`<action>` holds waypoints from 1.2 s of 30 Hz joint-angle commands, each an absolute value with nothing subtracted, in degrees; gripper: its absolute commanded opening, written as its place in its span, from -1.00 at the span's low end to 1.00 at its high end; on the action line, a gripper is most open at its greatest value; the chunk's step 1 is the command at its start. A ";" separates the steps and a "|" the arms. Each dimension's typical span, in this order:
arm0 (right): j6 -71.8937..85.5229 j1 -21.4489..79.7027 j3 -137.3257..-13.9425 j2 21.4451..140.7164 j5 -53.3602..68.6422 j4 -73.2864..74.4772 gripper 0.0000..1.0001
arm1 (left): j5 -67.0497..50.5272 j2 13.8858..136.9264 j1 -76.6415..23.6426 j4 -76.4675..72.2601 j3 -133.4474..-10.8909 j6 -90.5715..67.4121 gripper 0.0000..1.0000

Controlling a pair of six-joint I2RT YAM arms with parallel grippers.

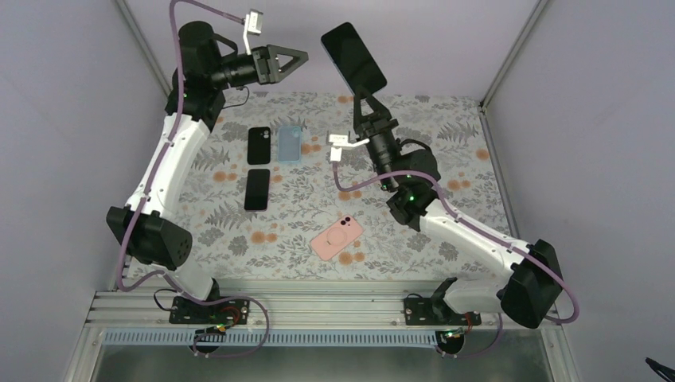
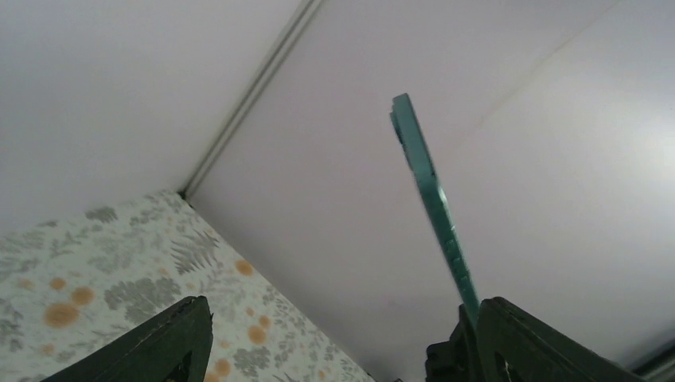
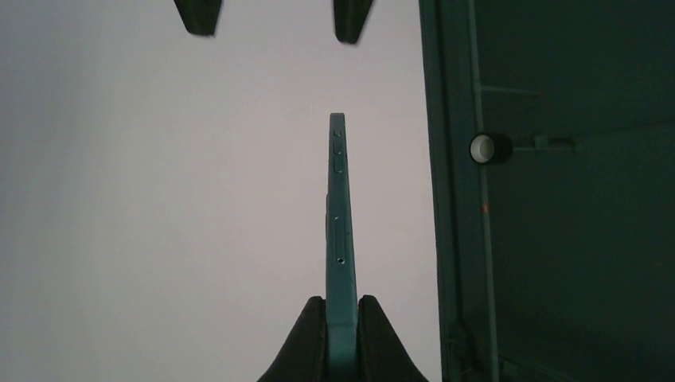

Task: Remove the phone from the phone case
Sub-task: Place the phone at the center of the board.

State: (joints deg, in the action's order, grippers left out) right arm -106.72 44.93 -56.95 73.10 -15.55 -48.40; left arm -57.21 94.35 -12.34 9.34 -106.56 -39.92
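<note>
My right gripper [image 1: 365, 97] is shut on the lower end of a phone [image 1: 354, 56] and holds it upright, high above the back of the table, dark screen towards the top camera. Seen edge-on, the phone's rim [image 3: 338, 215] is teal with small buttons and a pinhole. I cannot tell whether that teal is a case. My left gripper [image 1: 301, 60] hangs open just left of the phone, not touching it. In the left wrist view the teal phone edge [image 2: 430, 191] rises beside the right finger [image 2: 517, 342]. The left fingertips [image 3: 199, 16] show in the right wrist view.
On the floral mat [image 1: 446, 159] lie two dark phones [image 1: 259, 145] [image 1: 257, 189], a light-blue case [image 1: 290, 144] and a pink case with a ring mark [image 1: 337, 238]. Enclosure walls stand close behind and at both sides.
</note>
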 commanded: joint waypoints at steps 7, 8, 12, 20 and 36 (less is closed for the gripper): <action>-112.59 47.53 -54.00 71.93 -16.46 -57.65 -0.93 | -62.88 94.09 -15.36 -0.45 -103.19 -48.67 0.53; -112.59 47.67 -53.83 72.04 -16.60 -57.85 -0.93 | -63.03 94.31 -15.46 -1.42 -102.76 -49.41 0.51; -112.68 47.84 -53.42 72.42 -17.15 -57.84 -0.93 | -63.90 95.58 -15.81 -4.82 -102.07 -53.08 0.44; -113.82 48.15 -52.22 73.70 -17.31 -59.55 -0.93 | -64.48 96.65 -17.37 -9.75 -100.71 -58.97 0.18; -115.54 49.35 -52.40 77.17 -20.09 -62.19 -0.93 | -62.61 97.92 -19.48 -17.97 -96.33 -67.08 -0.30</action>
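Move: Held up tilted in the right hand's closed fingers, the phone has its middle about 13 cm to the right of the left hand, roughly level fore and aft and 2 cm higher. From the right hand that middle is some 5 cm ahead, 2 cm left and 3 cm up. Far below the left hand, roughly 48 cm down and 12 cm ahead, the blue case lies about 5 cm to its left and the black case about 15 cm. Reaching rightwards about 5 cm, with a lesser drift back and down, the left hand brings its fingers over the phone's near long edge, one on each face, turning some 15 degrees clockwise and rolling as they close to under half open. The right hand keeps its grip, lowering the phone about 5 cm and carrying it 3 cm left towards the left gripper. ##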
